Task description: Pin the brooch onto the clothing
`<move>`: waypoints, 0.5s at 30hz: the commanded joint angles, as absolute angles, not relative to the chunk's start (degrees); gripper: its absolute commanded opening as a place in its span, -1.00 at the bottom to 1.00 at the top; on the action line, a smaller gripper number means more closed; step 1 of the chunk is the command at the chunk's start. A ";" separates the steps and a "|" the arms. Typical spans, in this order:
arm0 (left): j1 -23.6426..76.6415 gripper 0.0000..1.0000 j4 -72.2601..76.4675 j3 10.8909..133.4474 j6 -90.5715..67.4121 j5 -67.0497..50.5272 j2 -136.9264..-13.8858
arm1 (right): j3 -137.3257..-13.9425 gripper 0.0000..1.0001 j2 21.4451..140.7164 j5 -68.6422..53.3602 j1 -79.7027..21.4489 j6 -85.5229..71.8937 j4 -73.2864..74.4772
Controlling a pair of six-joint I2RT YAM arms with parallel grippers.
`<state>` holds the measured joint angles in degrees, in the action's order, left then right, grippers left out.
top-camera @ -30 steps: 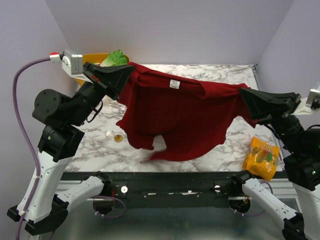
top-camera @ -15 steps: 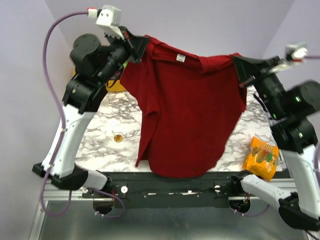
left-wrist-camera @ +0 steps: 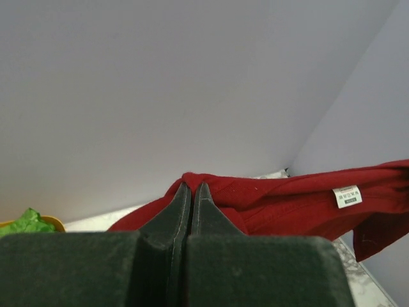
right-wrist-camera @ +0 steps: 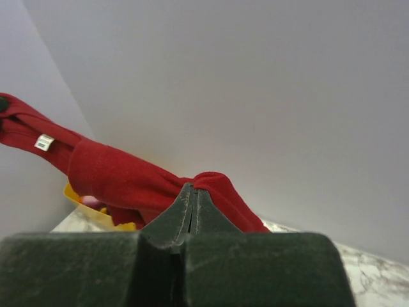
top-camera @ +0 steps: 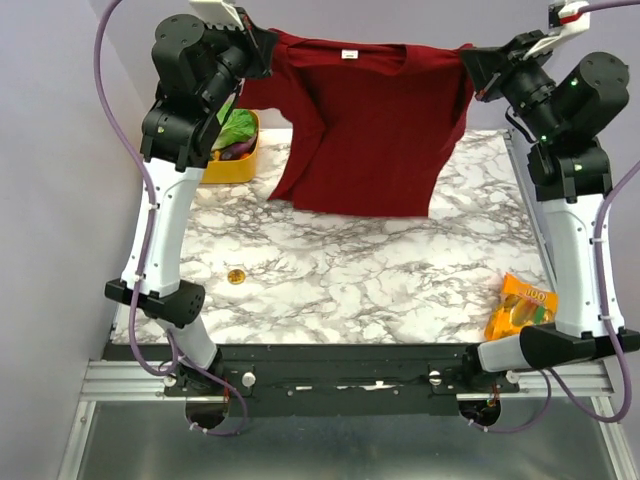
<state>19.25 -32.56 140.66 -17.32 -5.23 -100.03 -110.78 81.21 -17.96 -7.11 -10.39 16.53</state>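
The clothing (top-camera: 365,130), a dark red T-shirt with a small white neck label, hangs in the air at the back of the table, stretched between both arms. My left gripper (top-camera: 262,48) is shut on its left shoulder (left-wrist-camera: 198,185). My right gripper (top-camera: 470,62) is shut on its right shoulder (right-wrist-camera: 214,185). The shirt's lower hem hangs just above the marble. The brooch (top-camera: 237,276), a tiny golden disc, lies alone on the table (top-camera: 380,290) at the front left, far below both grippers.
A yellow bowl (top-camera: 232,160) with green leaves stands at the back left, partly behind the left arm. An orange-yellow snack bag (top-camera: 520,312) lies at the front right near the table's edge. Lilac walls close in the back and sides.
Both arms have swung back, carrying the shirt from a drape over the table's middle into a hanging spread at the rear. The brooch has stayed in place.
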 commanded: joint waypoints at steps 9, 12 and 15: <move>19.07 -1.00 -11.18 97.52 -19.68 -1.30 -76.48 | -80.02 -0.99 62.27 -24.17 -6.06 -16.60 3.70; 20.82 -1.00 -10.81 82.39 -21.01 -0.44 -71.03 | -64.81 -0.99 55.93 -22.68 -6.15 -17.85 3.60; 23.46 -1.00 -10.73 67.98 -24.33 2.37 -65.14 | -51.62 -0.99 51.78 -18.99 -6.15 -16.09 7.28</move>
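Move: The clothing, held up by its two shoulders, is bound for the bare table between the hands: its middle is some 7 cm ahead of the left hand, 15 cm to its right and 56 cm below; from the right hand, about 10 cm ahead, 15 cm left and 55 cm below. From the left hand, the gold brooch lies roughly 13 cm back and 14 cm left, the vegetable box 22 cm ahead and 27 cm left; the yellow packet lies about 19 cm back and 23 cm right of the right hand. Still pinching the clothing by its two shoulders, both shut grippers draw back together about 6 cm while swinging down some 17 cm towards the table. The backward pull leads, the right hand rising slightly at first; then the drop gathers speed, and both wrists tip the fingers down a little over 10 degrees towards the end. ##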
